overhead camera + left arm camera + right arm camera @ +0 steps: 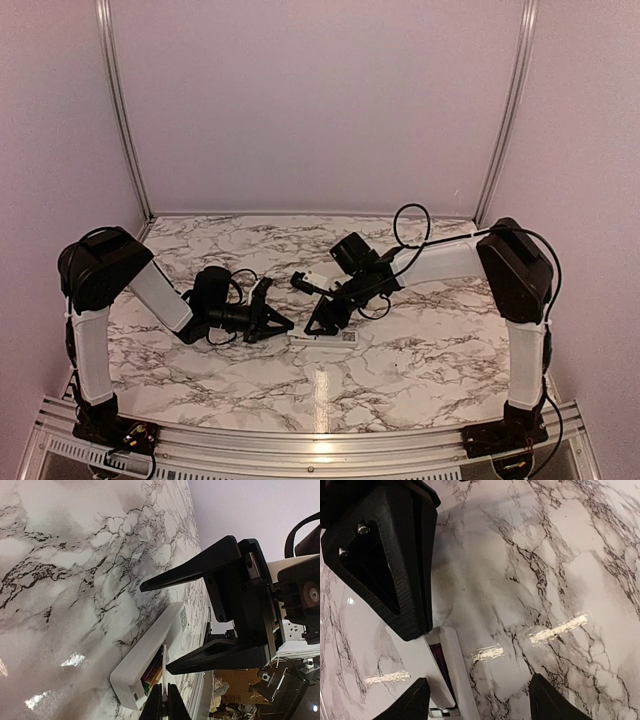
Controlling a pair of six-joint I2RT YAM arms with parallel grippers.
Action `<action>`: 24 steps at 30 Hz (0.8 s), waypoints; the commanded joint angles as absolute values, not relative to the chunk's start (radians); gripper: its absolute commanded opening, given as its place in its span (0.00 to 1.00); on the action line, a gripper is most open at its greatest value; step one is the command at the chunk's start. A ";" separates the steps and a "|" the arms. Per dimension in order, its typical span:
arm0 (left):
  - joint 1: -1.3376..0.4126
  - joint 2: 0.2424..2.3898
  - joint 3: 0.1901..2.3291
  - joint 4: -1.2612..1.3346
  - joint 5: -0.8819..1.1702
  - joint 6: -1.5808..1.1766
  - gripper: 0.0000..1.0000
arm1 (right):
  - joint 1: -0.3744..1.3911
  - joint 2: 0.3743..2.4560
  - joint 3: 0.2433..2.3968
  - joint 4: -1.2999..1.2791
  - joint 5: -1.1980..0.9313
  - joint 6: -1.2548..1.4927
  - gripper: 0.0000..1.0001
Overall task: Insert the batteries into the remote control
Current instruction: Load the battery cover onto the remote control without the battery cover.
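Note:
The white remote control (pixel 322 338) lies on the marble table between the two grippers, recess side up. A purple and gold battery (pixel 152 672) shows inside the recess and appears as a purple strip, the battery (pixel 439 656), in the right wrist view. My left gripper (pixel 163 702) is shut on the edge of a thin white cover plate (pixel 164 667), which stands tilted over the recess. In the right wrist view the cover plate (pixel 417 662) hides most of the recess. My right gripper (pixel 482 700) hangs open over the remote's end, holding nothing; its left finger is just above the plate.
The two grippers, the left gripper (pixel 280 322) and the right gripper (pixel 325 318), stand a finger's width apart above the remote. Black cables (pixel 410 225) loop off the right arm. Marble table (pixel 420 350) stretches to both sides; an aluminium rail (pixel 320 440) runs along the near edge.

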State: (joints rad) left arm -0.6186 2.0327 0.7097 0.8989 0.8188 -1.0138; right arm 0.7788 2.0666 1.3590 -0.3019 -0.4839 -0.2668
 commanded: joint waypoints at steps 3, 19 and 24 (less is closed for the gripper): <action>-0.606 2.063 0.716 0.867 0.789 -0.985 0.06 | 0.792 2.100 1.397 -0.337 -0.448 -0.285 0.65; -0.597 2.007 0.716 0.731 0.715 -0.895 0.29 | 0.801 2.115 1.403 -0.373 -0.418 -0.303 0.63; -0.597 1.935 0.721 0.569 0.630 -0.774 0.29 | 0.803 2.120 1.410 -0.393 -0.402 -0.311 0.63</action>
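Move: The left fingers pinch the outer end of the thin battery cover; its middle lies about 3 cm to their right and 1 cm lower. The remote control lies left to right underneath, its middle some 7 cm to the right of the left hand, level with it fore and aft and about 3 cm lower. From the right hand, the remote's middle is roughly 2 cm back, 4 cm to the right and 2 cm below, with the cover's middle about 2 cm straight back and 1 cm down. Bring the left gripper down about 2 cm to lay the battery cover on the remote control, opening the fingers by roughly a quarter of their range to let it go. As you sink, back off some 1.5 cm to the left and 1 cm forward, wrist rolling slightly. Keep the right gripper nearly still, its rear finger over the cover. ##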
